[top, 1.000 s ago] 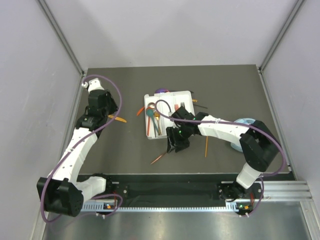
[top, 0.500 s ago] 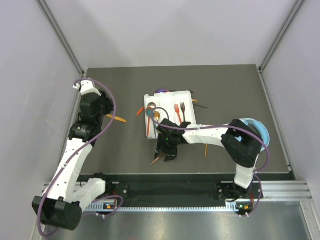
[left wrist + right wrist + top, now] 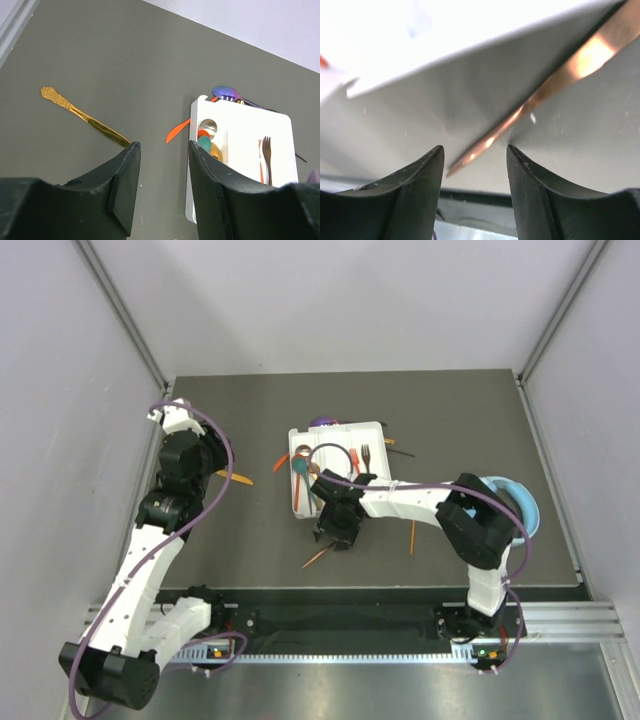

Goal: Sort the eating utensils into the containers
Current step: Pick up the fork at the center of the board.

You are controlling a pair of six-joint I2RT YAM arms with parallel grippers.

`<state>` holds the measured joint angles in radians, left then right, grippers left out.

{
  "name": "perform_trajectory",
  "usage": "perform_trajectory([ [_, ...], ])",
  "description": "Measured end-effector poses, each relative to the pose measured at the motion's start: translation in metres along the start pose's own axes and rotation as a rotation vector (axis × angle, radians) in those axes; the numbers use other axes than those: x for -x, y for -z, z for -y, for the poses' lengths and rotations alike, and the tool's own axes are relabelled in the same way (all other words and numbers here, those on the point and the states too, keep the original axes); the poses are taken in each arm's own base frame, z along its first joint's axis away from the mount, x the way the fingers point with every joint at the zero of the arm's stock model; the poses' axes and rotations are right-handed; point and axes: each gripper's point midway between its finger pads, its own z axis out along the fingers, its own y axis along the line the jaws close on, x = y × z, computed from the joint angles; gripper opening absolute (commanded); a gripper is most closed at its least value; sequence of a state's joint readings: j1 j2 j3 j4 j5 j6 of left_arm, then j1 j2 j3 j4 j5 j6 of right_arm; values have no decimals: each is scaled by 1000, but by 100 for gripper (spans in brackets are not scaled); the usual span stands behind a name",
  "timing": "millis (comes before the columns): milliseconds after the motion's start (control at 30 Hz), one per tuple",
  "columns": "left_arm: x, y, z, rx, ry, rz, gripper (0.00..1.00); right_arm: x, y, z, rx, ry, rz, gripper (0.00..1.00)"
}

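The white tray [image 3: 374, 432] lies mid-table with several spoons and forks [image 3: 355, 457] in it. My right gripper [image 3: 332, 537] hangs open just off the tray's near left corner. In the right wrist view a copper knife [image 3: 545, 90] runs under the tray edge [image 3: 470, 55], its thin end just ahead of the open gripper [image 3: 475, 155]. That knife [image 3: 318, 558] lies on the mat. My left gripper [image 3: 190, 462] is open and empty at the far left. A gold utensil [image 3: 85, 117] and an orange piece [image 3: 177, 132] lie ahead of the gripper [image 3: 162, 150].
A light-blue bowl sits at the right behind my right arm. An orange stick [image 3: 412, 536] lies right of the tray, black sticks [image 3: 402, 449] by its far right corner, a purple spoon [image 3: 225, 92] at its far edge. Walls close in on the mat's left and right.
My right gripper has swung left and down to the tray's near left corner, over the copper knife. My left arm has drawn back a little towards the far left.
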<state>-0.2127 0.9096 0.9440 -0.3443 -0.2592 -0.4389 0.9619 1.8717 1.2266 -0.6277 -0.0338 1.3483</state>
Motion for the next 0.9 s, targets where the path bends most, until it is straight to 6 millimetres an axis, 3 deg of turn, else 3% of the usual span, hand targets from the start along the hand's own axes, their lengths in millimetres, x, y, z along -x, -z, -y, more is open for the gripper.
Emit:
perform_trajectory([
  [133, 1, 1, -1, 2, 1, 5, 49, 8, -4, 4, -51, -28, 7, 51],
  [300, 2, 1, 0, 1, 2, 7, 49, 15, -4, 9, -75, -73, 5, 43],
  [433, 2, 3, 2, -7, 1, 9, 49, 14, -5, 15, -52, -139, -17, 26],
  [600, 2, 3, 3, -11, 0, 8, 49, 10, -4, 23, -34, -184, -40, 14],
  [633, 2, 3, 3, -11, 0, 8, 49, 9, -5, 22, -30, -182, -43, 7],
  [700, 2, 3, 3, -11, 0, 8, 49, 9, -5, 21, -21, -182, -44, 0],
  [900, 3, 4, 2, -6, 1, 14, 49, 7, -6, 23, 26, -177, -40, 0],
])
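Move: The copper knife lies almost under the right hand, its middle about 2 cm to the right and 2 cm below, level fore and aft, with the handle end pointing back and to the left. The white container's middle is some 16 cm ahead and 3 cm to the right; a thin orange stick lies 19 cm to the right, 2 cm ahead. From the left hand, the copper knife is about 14 cm back, 23 cm to the right and 27 cm below. The right hand, fingers pointing down and half open, shifts about 2 cm to the right and sinks about 1 cm onto the copper knife, edging slightly forward and then back again as it turns roughly 10 degrees clockwise. Once it has all but stopped there, just behind the white container's near edge, the fingers finish closing and pinch the copper knife near its neck, between handle and blade, without lifting. ##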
